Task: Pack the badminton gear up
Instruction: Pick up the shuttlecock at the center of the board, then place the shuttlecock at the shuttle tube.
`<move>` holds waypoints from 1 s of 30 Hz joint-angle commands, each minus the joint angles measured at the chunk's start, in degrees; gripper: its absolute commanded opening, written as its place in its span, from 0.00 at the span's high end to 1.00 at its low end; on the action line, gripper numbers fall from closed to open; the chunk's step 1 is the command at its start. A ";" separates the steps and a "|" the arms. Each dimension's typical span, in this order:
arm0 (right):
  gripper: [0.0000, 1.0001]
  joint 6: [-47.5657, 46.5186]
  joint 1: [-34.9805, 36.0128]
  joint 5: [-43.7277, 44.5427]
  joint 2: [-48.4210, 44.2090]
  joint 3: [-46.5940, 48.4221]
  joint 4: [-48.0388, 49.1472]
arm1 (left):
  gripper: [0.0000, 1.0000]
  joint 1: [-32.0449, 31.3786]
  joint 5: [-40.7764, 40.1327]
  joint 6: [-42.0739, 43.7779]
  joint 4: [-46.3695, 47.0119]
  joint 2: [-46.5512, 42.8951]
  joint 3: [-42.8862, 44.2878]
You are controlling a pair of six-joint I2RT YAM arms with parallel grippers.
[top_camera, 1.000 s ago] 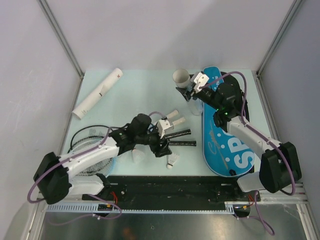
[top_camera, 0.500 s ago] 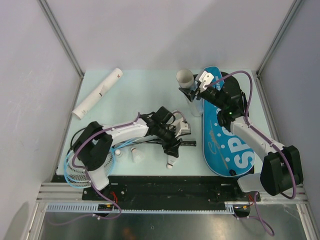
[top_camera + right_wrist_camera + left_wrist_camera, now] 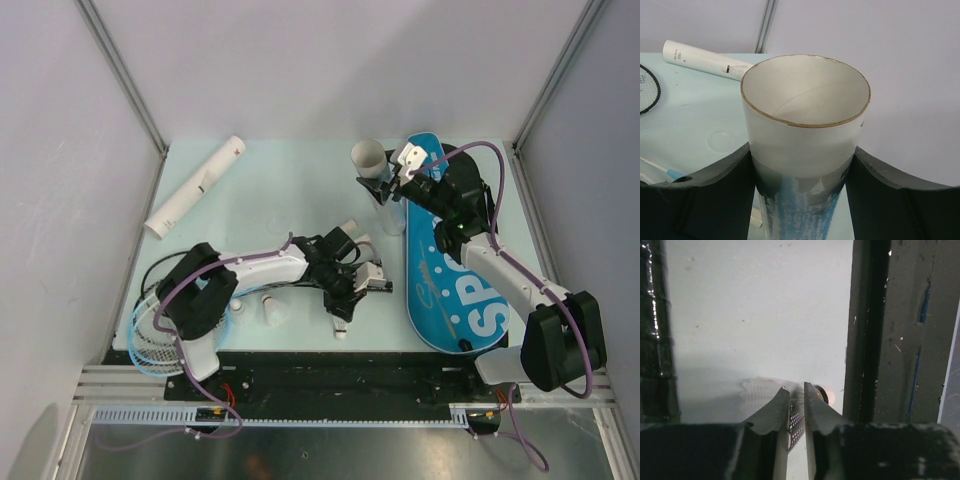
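My left gripper (image 3: 345, 306) (image 3: 797, 388) is down at the table, shut on the mesh skirt of a white shuttlecock (image 3: 342, 326) (image 3: 797, 410); its cork tip (image 3: 821, 393) shows past the right finger. My right gripper (image 3: 386, 186) (image 3: 802, 150) is shut on an open white tube (image 3: 370, 158) (image 3: 805, 115), held upright with its mouth up beside the blue bag (image 3: 460, 290) lettered SPORT. A second tube (image 3: 195, 188) (image 3: 705, 60) lies at the far left. The racket heads (image 3: 160, 320) lie at the near left, their black and pale handles (image 3: 384, 288) partly hidden under my left arm.
Another shuttlecock (image 3: 270, 310) and a small white piece (image 3: 237, 303) lie near the racket shafts. The black base rail (image 3: 330, 370) runs along the near edge, close to the left gripper. Grey walls enclose the table on three sides.
The left arm swung out toward the near edge, dropped onto the shuttlecock, and its jaws closed on the skirt. The right arm with the tube has barely moved.
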 commanded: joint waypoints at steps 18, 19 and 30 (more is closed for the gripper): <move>0.55 -4.38 4.23 3.70 2.93 0.47 3.49 | 1.00 -0.52 -52.85 -14.50 16.99 -40.17 16.93; 0.55 -4.56 4.58 3.70 2.84 0.55 3.23 | 1.00 -0.52 -52.50 -14.32 16.99 -38.75 20.16; 0.55 -5.79 5.03 4.05 3.02 1.52 1.82 | 1.00 -0.52 -41.24 -12.83 11.11 -24.85 33.46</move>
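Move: The shuttlecock lies right at the left hand's fingertips, skirt between the pads and cork towards the base. The lower black racket grip is about 9 cm ahead and 4 cm to the right; another shuttlecock is some 18 cm left and 3 cm ahead. The right hand's tube opens roughly 20 cm ahead, 9 cm right and 35 cm up. From the right hand, the shuttlecock is some 20 cm back, 11 cm left and 30 cm below. Left fingers pinch the skirt shut, sweep up some 45 cm and forward, then dip right towards the tube. ##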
